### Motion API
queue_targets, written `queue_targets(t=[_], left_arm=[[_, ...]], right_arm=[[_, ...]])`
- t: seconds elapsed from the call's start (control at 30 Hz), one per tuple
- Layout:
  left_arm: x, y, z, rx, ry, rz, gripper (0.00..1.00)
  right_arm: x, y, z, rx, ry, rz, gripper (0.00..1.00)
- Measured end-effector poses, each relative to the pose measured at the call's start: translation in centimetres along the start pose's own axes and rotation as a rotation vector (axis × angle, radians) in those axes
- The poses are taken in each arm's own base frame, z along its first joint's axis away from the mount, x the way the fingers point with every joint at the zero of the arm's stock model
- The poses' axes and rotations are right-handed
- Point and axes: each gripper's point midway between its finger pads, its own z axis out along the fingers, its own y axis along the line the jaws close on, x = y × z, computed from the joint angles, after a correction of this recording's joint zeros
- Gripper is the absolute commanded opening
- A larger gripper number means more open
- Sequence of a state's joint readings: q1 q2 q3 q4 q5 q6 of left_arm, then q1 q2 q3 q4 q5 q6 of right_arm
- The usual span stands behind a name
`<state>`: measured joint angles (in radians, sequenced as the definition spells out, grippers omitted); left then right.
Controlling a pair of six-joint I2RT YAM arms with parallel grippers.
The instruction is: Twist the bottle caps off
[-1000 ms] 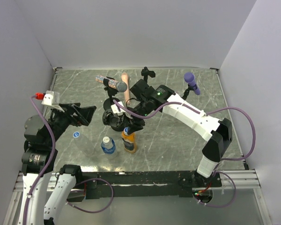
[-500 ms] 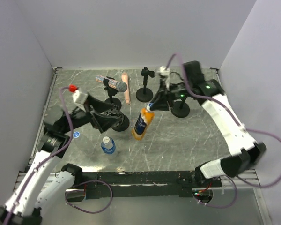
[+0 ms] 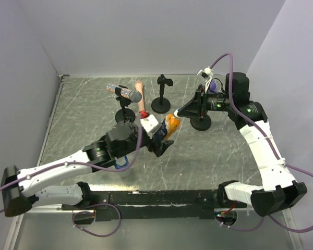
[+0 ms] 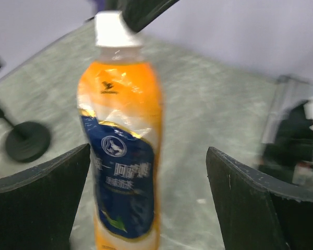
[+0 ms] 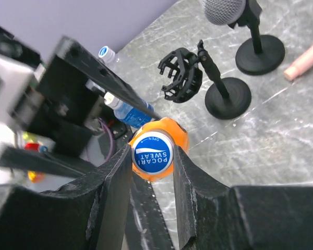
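Note:
An orange bottle (image 3: 170, 126) with a blue label hangs tilted above the table. Its blue cap (image 5: 152, 152) reads POCARI SWEAT, and my right gripper (image 5: 152, 156) is shut on that cap from both sides. In the top view the right gripper (image 3: 175, 114) sits at the bottle's upper end. My left gripper (image 4: 148, 151) is open, with the bottle's body (image 4: 122, 156) between its fingers and closer to the left finger (image 4: 47, 192). From above, the left gripper (image 3: 161, 141) is at the bottle's lower end. A blue bottle (image 5: 129, 112) stands below, mostly hidden behind the left arm.
Microphone stands sit at the back: an empty clip stand (image 3: 162, 95), a stand with a grey-headed microphone (image 3: 128, 95) and a round base (image 3: 201, 124) under the right arm. A pink rod (image 3: 141, 102) lies by them. A purple microphone head (image 3: 212, 86) shows behind the right wrist.
The right gripper lifted the orange bottle off the table and carried it back and to the right. The left arm swung in from the left, and its open fingers now straddle the bottle.

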<state>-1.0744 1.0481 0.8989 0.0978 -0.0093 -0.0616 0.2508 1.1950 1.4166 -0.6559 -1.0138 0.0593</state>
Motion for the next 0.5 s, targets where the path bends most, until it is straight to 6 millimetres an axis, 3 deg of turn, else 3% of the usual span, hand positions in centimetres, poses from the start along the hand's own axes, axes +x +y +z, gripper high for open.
queue_targets(t=[0.07,0.17,0.23,0.3,0.37,0.47,0.5], left_arm=[[1.2,0.9,1.1,-0.082,0.036,0.039,0.99],[2.6,1.9,2.4,-0.186,0.093,0.099,0.84],[3.2,2.6,2.8,-0.239,0.119,0.131,0.66],[3.2,3.2,2.9,-0.275,0.131,0.143,0.36],[3.0,3.5,2.9,-0.29,0.142,0.155,0.16],[2.9,3.4,2.8,-0.287,0.151,0.156,0.01],[2.8,3.2,2.8,-0.276,0.151,0.157,0.01]], right_arm=[[0.2,-0.5,0.0,0.012,-0.006,0.045,0.0],[0.1,-0.8,-0.1,0.021,-0.017,0.088,0.0],[-0.1,-0.9,-0.1,0.021,-0.025,0.099,0.0],[-0.2,-0.8,-0.1,0.019,-0.033,0.102,0.0],[-0.3,-0.8,-0.2,0.021,-0.04,0.104,0.0],[-0.3,-0.5,-0.2,0.009,-0.043,0.094,0.0],[-0.3,-0.4,-0.3,-0.001,-0.041,0.087,0.0]])
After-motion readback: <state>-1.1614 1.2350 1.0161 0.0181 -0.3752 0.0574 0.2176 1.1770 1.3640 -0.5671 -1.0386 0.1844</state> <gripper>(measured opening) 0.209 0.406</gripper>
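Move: The orange bottle already hangs tilted off the table from its cap, with its middle about 4 cm ahead of the left hand, 2 cm right and 3 cm lower; the cap is some 8 cm ahead, 7 cm right and 4 cm higher, in the right fingertips. From the right hand the bottle's middle is 4 cm back, 5 cm left, 7 cm below. The ring stand is 12 cm ahead of the left hand, 15 cm left, 20 cm down. The left fingers shut from wide open onto the blue label and pinch the bottle's body around its middle, squeezing it between the pads. Before that the left hand slips about 4 cm forward and 3 cm down onto the bottle, turning some 15 degrees counter-clockwise with its left side rising. The right hand stays nearly in place and keeps its grip on the cap. ##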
